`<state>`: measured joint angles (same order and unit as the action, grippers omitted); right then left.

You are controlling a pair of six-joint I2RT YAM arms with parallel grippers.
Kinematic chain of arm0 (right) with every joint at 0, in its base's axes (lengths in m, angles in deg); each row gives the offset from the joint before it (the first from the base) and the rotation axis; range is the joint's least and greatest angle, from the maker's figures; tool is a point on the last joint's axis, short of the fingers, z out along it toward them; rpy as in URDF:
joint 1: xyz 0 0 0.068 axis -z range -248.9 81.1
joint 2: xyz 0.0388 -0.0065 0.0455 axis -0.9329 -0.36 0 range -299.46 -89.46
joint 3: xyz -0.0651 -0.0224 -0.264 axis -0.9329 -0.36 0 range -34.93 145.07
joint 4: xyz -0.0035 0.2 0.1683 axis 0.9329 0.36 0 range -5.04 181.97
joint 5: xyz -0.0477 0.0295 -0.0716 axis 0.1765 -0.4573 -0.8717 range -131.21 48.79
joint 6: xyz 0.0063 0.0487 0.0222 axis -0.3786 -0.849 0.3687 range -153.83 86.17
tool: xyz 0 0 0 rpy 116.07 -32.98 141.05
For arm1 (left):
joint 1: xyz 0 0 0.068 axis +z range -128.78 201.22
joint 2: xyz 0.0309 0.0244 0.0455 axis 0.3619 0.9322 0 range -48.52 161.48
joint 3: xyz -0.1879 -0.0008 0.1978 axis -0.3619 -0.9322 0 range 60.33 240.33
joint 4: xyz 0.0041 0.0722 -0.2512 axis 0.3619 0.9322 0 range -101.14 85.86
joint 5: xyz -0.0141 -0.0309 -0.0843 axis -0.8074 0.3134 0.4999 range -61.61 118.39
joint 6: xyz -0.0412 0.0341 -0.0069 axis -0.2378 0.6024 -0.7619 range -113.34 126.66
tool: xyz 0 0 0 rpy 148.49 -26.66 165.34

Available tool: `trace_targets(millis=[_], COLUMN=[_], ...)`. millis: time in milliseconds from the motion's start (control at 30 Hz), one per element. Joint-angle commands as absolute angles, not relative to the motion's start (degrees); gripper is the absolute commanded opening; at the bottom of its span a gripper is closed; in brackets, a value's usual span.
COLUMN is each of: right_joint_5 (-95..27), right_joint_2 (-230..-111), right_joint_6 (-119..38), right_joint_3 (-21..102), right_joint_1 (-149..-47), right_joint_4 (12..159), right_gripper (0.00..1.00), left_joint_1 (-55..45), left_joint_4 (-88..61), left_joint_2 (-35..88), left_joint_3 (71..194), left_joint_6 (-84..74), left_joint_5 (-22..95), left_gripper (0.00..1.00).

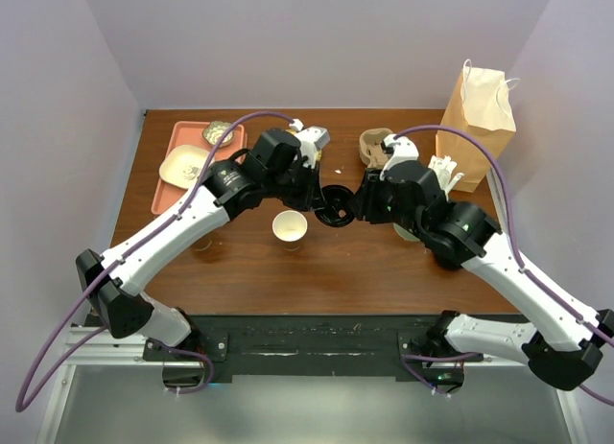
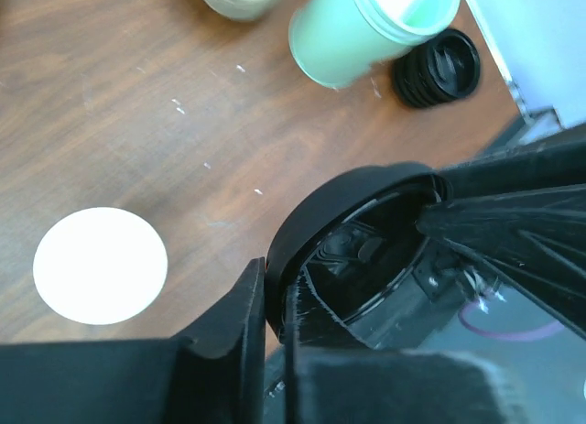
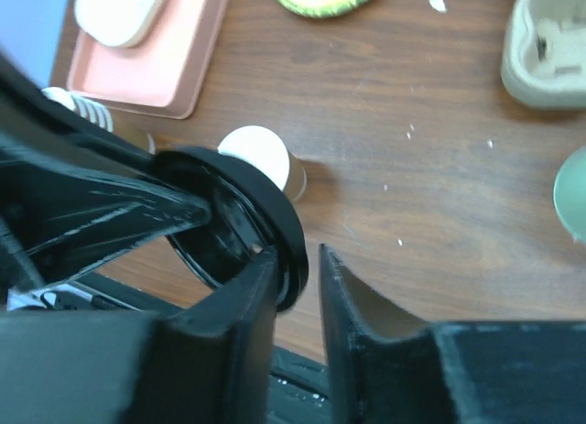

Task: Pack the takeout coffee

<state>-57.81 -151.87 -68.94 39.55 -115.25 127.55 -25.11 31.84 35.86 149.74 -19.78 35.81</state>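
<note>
The takeout coffee's small cream paper cup (image 1: 290,228) stands upright and open-topped on the wooden table, also in the left wrist view (image 2: 101,266) and the right wrist view (image 3: 261,154). Its round black lid (image 1: 338,206) hangs roughly flat in the air between both arms, to the cup's right. My left gripper (image 1: 321,202) (image 2: 275,277) is shut on the lid's rim (image 2: 311,213). My right gripper (image 1: 357,206) (image 3: 298,259) straddles the opposite rim (image 3: 275,213). Its jaws are parted, the rim lying against one finger with a gap to the other.
A pink tray (image 1: 177,142) with dishes sits at the back left. A paper bag (image 1: 477,118) stands at the back right, a pulp cup carrier (image 1: 374,145) beside it. A pale-green cup (image 2: 357,35) and stacked black lids (image 2: 439,67) lie near the right arm.
</note>
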Motion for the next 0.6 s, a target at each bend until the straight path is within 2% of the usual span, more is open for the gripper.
trace_targets(millis=[0,100,167,233,300,367,567], right_joint_5=[-54.58,-52.81,-55.96,-61.21,-67.54,-76.75,-80.06], right_joint_2=[-148.96,-146.68,-145.80,-146.06,-146.50,-146.76,-147.81], right_joint_6=[-56.35,-47.48,-39.60,-31.85,-20.25,-11.65,1.30], right_joint_3=[40.31,38.47,37.32,36.53,34.60,31.97,28.19], right_joint_1=[-115.39,-116.53,-120.72,-125.12,-134.78,-142.85,-149.49], right_joint_4=[121.80,117.15,113.99,112.05,110.64,107.83,102.81], right_gripper=[0.43,0.55,0.63,0.63,0.63,0.68,0.70], left_joint_1=[-22.39,-19.06,-17.38,-15.79,-15.43,-15.43,-15.43], left_joint_4=[34.11,36.22,36.84,37.63,38.68,39.83,41.76], left_joint_2=[36.03,35.86,35.42,35.24,35.86,36.73,36.56], left_joint_3=[151.12,150.60,150.07,150.41,151.29,152.26,151.74], left_joint_6=[-21.37,-23.04,-24.27,-25.16,-26.21,-27.26,-28.41], left_joint_5=[44.47,47.98,51.15,52.56,53.00,54.58,54.50], left_gripper=[0.00,0.00,0.00,0.00,0.00,0.00,0.00])
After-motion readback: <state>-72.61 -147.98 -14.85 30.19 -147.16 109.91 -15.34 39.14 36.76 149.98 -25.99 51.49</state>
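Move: The left fingers are shut on the near side of the upright black lid, whose middle is about 5 cm to their right at their height; from the right hand it is some 4 cm left and 2 cm lower. The open white cup lies about 7 cm left of the left hand, 4 cm ahead and 18 cm below; from the right hand, 15 cm left, 5 cm ahead, 20 cm down. From the left hand, the pie is 29 cm ahead and 7 cm left, and the straw holder 22 cm right and 7 cm ahead. The right fingers come free of the black lid, opening on to about two thirds. That hand rises some 4 cm, then swings back and left, sinking partway again, about 10 cm in all with a large turn counter-clockwise and tips up. The left hand keeps its pinch on the lid, shifting about 3 cm left towards the side where the cup stands and tipping its fingers steeper, by 15 to 20 degrees. ##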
